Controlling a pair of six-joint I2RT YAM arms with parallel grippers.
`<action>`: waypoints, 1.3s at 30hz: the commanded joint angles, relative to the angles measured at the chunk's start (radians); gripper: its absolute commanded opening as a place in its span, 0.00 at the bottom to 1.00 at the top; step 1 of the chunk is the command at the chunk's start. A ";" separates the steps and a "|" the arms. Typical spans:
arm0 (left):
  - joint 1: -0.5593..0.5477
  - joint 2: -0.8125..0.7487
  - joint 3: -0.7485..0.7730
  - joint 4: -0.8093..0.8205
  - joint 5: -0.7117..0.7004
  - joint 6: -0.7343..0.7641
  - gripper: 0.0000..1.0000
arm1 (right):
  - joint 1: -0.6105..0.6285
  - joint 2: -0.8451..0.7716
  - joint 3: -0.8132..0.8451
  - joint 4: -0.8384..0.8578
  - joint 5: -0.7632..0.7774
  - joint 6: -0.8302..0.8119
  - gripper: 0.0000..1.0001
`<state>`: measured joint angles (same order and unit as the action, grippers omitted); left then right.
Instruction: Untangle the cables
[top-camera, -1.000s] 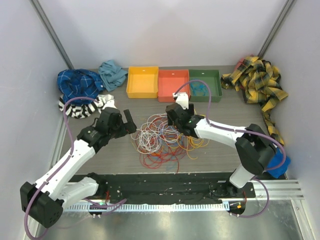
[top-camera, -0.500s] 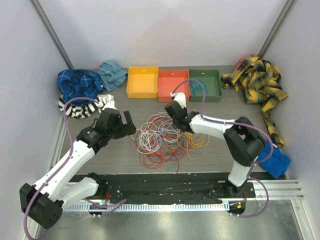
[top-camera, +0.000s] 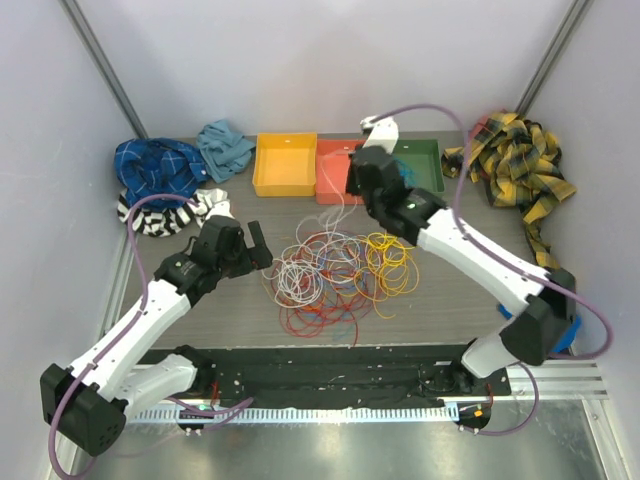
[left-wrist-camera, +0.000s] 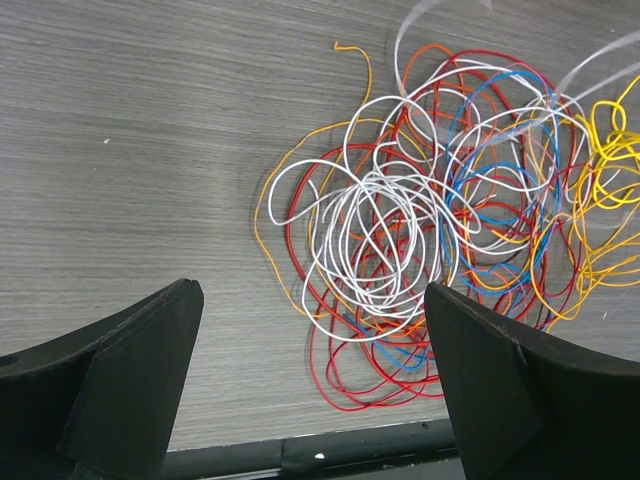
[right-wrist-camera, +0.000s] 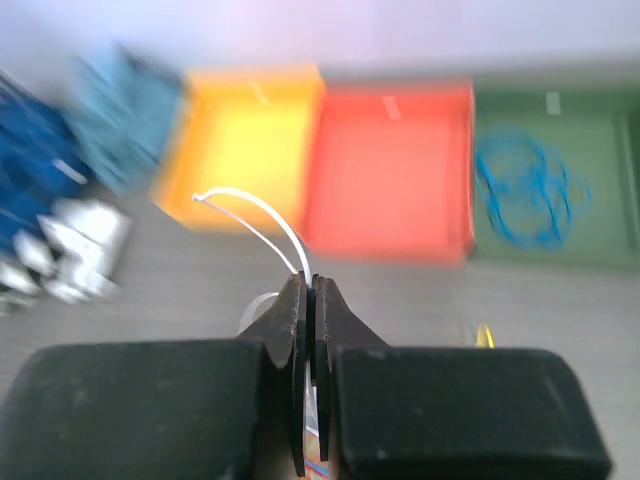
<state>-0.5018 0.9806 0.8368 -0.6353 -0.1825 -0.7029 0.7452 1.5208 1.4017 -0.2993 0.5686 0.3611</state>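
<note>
A tangle of red, white, orange, yellow and blue cables (top-camera: 335, 275) lies mid-table; it also shows in the left wrist view (left-wrist-camera: 440, 220). My right gripper (top-camera: 352, 183) is raised above the pile's far side and shut on a white cable (right-wrist-camera: 262, 228), whose strand (top-camera: 340, 215) runs down to the pile. In the right wrist view the gripper (right-wrist-camera: 308, 285) pinches the cable with its free end curling up left. My left gripper (top-camera: 258, 243) is open and empty just left of the pile, low over the table; in its own view (left-wrist-camera: 310, 340) the jaws stand wide apart.
Yellow (top-camera: 285, 164), red (top-camera: 338, 165) and green (top-camera: 425, 170) bins stand along the back; the green one holds a blue cable (right-wrist-camera: 525, 190). Blue cloths (top-camera: 160, 168) lie at back left, a striped cloth (top-camera: 160, 217) beside them, a yellow plaid cloth (top-camera: 515, 165) at back right.
My right gripper has risen and moved back toward the bins, pulling a white cable up out of the pile. The left arm has not moved.
</note>
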 joint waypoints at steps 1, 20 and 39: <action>-0.003 -0.029 0.024 0.054 0.002 -0.027 0.99 | 0.014 -0.103 0.172 -0.004 -0.059 -0.036 0.01; -0.003 -0.233 -0.045 0.177 -0.061 -0.119 1.00 | 0.034 0.002 0.549 -0.023 -0.102 -0.088 0.01; -0.003 -0.356 -0.090 0.025 -0.150 -0.049 1.00 | -0.150 0.484 1.039 0.043 0.036 -0.143 0.01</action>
<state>-0.5018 0.6315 0.7269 -0.5743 -0.2710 -0.8009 0.6250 1.9614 2.4107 -0.3428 0.5293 0.2298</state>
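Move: The right hand already grips a white cable drawn up out of the tangled pile. From it the yellow bin lies about 14 cm ahead, 18 cm to the left and 20 cm below; at that same depth, the red bin stands some 15 cm ahead and 2 cm left. The pile is around 13 cm back, 5 cm left and 22 cm down. From the idle left hand, the yellow bin is about 28 cm ahead, 4 cm right and 8 cm lower. Keeping the white cable pinched in its shut fingers, the right hand whips up about 20 cm above the pile, easing back slightly; after a brief dip it climbs a little more and swings forward some 14 cm, the fingers tipping up about 25 degrees. The open, empty left hand rises some 5 cm overall, its fingers tipping up too. ##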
